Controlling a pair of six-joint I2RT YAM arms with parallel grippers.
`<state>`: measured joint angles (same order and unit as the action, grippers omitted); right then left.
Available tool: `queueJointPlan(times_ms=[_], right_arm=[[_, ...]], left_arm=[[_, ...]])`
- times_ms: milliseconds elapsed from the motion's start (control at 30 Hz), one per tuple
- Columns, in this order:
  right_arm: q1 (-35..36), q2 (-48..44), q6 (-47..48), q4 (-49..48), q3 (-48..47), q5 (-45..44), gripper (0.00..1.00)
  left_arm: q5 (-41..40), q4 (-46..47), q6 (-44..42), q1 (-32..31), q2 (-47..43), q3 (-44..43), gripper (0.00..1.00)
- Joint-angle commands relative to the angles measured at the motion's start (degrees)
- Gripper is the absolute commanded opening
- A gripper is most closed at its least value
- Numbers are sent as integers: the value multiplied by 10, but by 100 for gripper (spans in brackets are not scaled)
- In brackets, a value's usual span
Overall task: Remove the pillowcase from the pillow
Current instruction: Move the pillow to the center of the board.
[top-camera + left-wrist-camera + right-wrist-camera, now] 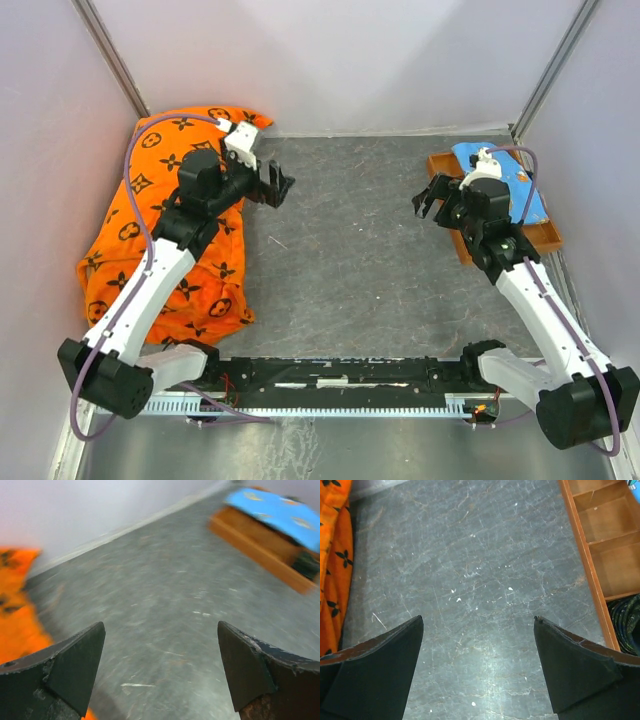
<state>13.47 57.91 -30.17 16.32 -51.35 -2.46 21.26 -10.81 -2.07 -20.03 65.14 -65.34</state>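
The orange pillowcase [112, 245] with black flower motifs lies bunched along the left wall, and my left arm reaches over it. The pillow is hidden; only orange fabric shows. My left gripper [278, 186] hangs open just right of the pillowcase's upper end, over bare table. In the left wrist view the gripper [161, 625] has nothing between its fingers, and the pillowcase [15, 615] shows blurred at the left edge. My right gripper [428, 203] is open over the table at the right. From its wrist camera the gripper [478, 619] is empty, and the pillowcase [332, 555] lies far left.
A wooden compartment tray [547, 235] stands at the back right under my right arm, with a light-blue patterned cloth [530, 205] on it. The tray [600, 555] also holds a dark coiled thing [626, 625]. White walls close in the left, back and right sides.
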Motion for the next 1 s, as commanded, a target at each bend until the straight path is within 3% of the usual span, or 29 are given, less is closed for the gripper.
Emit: queueJointPlan(times_ms=[0, 67, 133, 367, 400, 433, 467, 500, 533, 567, 667, 767, 867, 967], right_arm=[[22, 16, 25, 24, -44, -24, 99], [35, 19, 29, 37, -50, -40, 99], [45, 18, 29, 40, -47, -46, 99], [55, 27, 23, 39, -25, -15, 99], [56, 28, 21, 37, -23, -8, 99], [56, 26, 19, 37, -22, -2, 99], [56, 25, 19, 36, -20, 4, 99], [55, 23, 20, 35, -20, 9, 99], [55, 22, 21, 32, -18, 13, 99], [55, 20, 23, 30, -17, 15, 99], [56, 21, 25, 32, -14, 23, 99], [74, 32, 36, 49, -27, 30, 94], [174, 49, 60, 38, -35, -44, 95], [248, 77, 5, -14, -31, -37, 98]], left_arm=[[-405, -23, 88, 23, 60, -63, 99], [-562, -77, 168, 69, 106, -86, 99], [-632, -85, 209, 108, 142, -82, 99], [-707, -19, 200, 138, 261, -49, 100], [-699, -16, 200, 140, 279, -52, 94], [-682, -13, 198, 140, 295, -56, 83], [-655, -12, 194, 140, 306, -61, 62], [-622, -12, 188, 139, 313, -64, 31], [-598, -14, 185, 137, 315, -66, 8], [-577, -12, 184, 132, 312, -63, 3], [-546, -5, 190, 92, 275, -41, 3], [-583, 30, 220, 17, 214, -20, 3], [-636, 5, 217, -36, 220, -81, 3], [-667, -38, 205, -43, 272, -169, 3]])
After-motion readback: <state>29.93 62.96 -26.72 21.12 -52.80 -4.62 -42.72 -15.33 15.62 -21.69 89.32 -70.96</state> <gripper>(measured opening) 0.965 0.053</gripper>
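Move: The left hand hangs open, with the pillow in its orange pillowcase to its left: its middle is about 24 cm left, some 2 cm back and 25 cm below. The centre of the bare board lies roughly 14 cm to that hand's right, 7 cm back and 32 cm below. From the right hand, the pillow's middle is about 57 cm left, 3 cm back and 16 cm below, and the wooden box about 21 cm right, 5 cm ahead and 21 cm below. The left hand sweeps about 25 cm left over the far part of the pillow, also going forward and down while turning nearly 80 degrees counter-clockwise and tipping down, then shuts its wide-open fingers to pinch a fold of the orange cloth. Still gripping, it turns back and drags that fold about 12 cm right towards the board's centre, rising some 5 cm and turning slightly clockwise, while the open right hand moves left towards the pillow, sinking and drawing back a little. ##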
